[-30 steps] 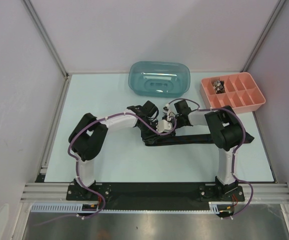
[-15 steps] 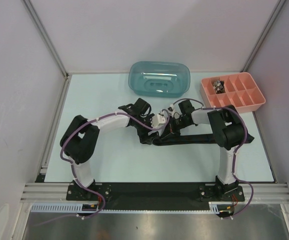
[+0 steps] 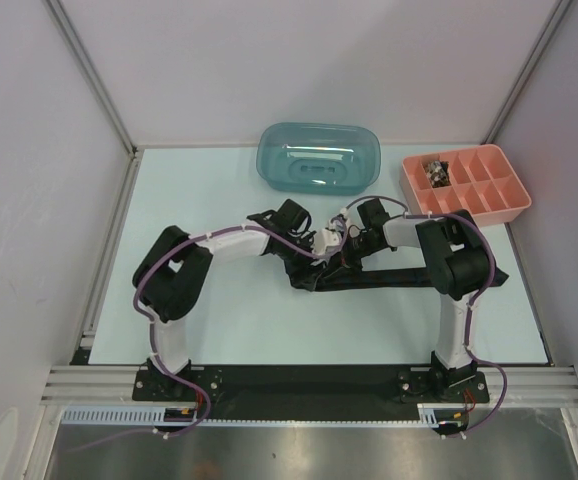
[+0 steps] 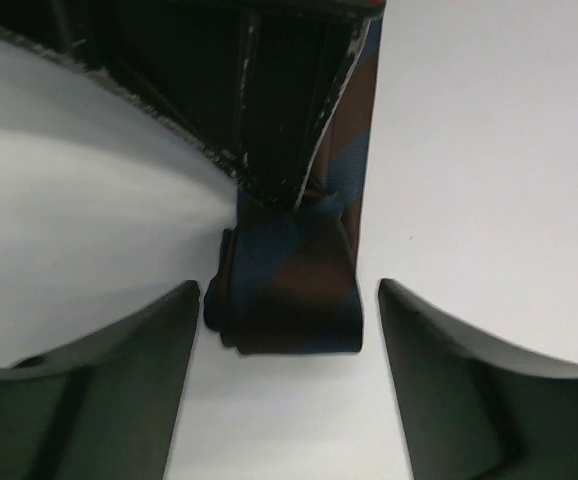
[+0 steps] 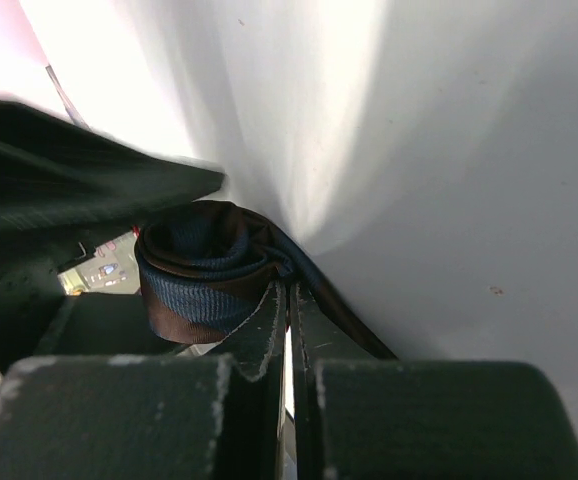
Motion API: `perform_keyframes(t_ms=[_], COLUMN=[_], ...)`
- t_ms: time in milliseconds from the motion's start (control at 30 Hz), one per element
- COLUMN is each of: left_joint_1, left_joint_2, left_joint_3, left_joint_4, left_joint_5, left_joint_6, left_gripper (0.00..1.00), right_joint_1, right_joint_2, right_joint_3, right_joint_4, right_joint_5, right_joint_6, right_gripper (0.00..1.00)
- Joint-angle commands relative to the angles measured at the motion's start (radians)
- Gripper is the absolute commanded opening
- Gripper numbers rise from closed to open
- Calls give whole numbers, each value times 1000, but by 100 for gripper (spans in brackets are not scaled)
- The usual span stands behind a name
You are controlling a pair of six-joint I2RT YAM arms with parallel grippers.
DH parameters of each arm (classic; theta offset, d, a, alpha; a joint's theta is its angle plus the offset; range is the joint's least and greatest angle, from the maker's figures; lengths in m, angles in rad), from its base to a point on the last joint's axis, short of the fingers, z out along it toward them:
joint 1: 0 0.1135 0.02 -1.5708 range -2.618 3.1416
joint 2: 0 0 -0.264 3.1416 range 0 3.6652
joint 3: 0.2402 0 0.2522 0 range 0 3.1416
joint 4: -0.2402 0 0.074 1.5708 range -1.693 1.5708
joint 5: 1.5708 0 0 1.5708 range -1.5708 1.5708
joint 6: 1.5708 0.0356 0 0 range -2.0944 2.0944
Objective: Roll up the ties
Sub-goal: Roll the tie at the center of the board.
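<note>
One of the ties, navy and brown striped, lies across the table [image 3: 229, 320] as a dark band [image 3: 399, 276]. Its left end is wound into a small roll [image 4: 289, 290] [image 5: 194, 270]. My left gripper [image 4: 289, 300] [image 3: 316, 250] is open, with one finger on each side of the roll and a gap to it on both sides. My right gripper [image 5: 290, 300] [image 3: 341, 238] is shut, its tips nipping the tie where the roll meets the flat band. In the left wrist view its scuffed dark fingers [image 4: 269, 120] come down onto the roll from above.
A teal plastic tub [image 3: 319, 157] stands upright at the back middle. A pink compartment tray [image 3: 484, 195] with small items in one corner cell sits at the back right. Grey walls enclose the table on three sides.
My left gripper has opened off the roll, drawn back to the left, then returned to it. The right gripper has closed fully on the tie at the roll.
</note>
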Motion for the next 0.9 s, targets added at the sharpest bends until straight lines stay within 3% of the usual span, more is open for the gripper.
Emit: perform_keyframes(t_ms=[0, 233, 500, 767, 867], left_joint_1=[-24, -68, -110, -113, -113], left_joint_2=[39, 75, 118, 134, 141], left_joint_3=[71, 136, 116, 108, 118], left_joint_4=[22, 4, -82, -130, -134], left_joint_5=[65, 42, -70, -78, -79], left_joint_6=[-20, -10, 56, 92, 99], left_gripper=[68, 43, 35, 36, 35], right_joint_1=[16, 58, 2, -58, -57], right_joint_2=[9, 14, -19, -131, -166], right_joint_3=[-11, -20, -34, -38, -58], right_joint_4=[14, 110, 77, 14, 21], right_joint_5=[94, 76, 19, -116, -140], right_joint_6=[-6, 101, 84, 61, 80], right_gripper=[0, 0, 1, 35, 43])
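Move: About 3 cm to the right of the open left hand and 2 cm lower, level with it fore and aft, is the rolled end of the tie. The shut right hand has that roll some 2 cm to its left, 1 cm back and at its own height. The flat strip's middle is about 17 cm right of the right hand and 2 cm back; the teal bin stands roughly 25 cm ahead and 5 cm left of it. Sliding about 3 cm to the right over the rolled end and sinking slightly, the left hand closes its fingers to around half their gap and grips the roll by its two sides. The right hand, still pinching the tie by the roll, eases 1 cm left, then opens partway and draws off right and up, each by about 2.5 cm, coming free. ##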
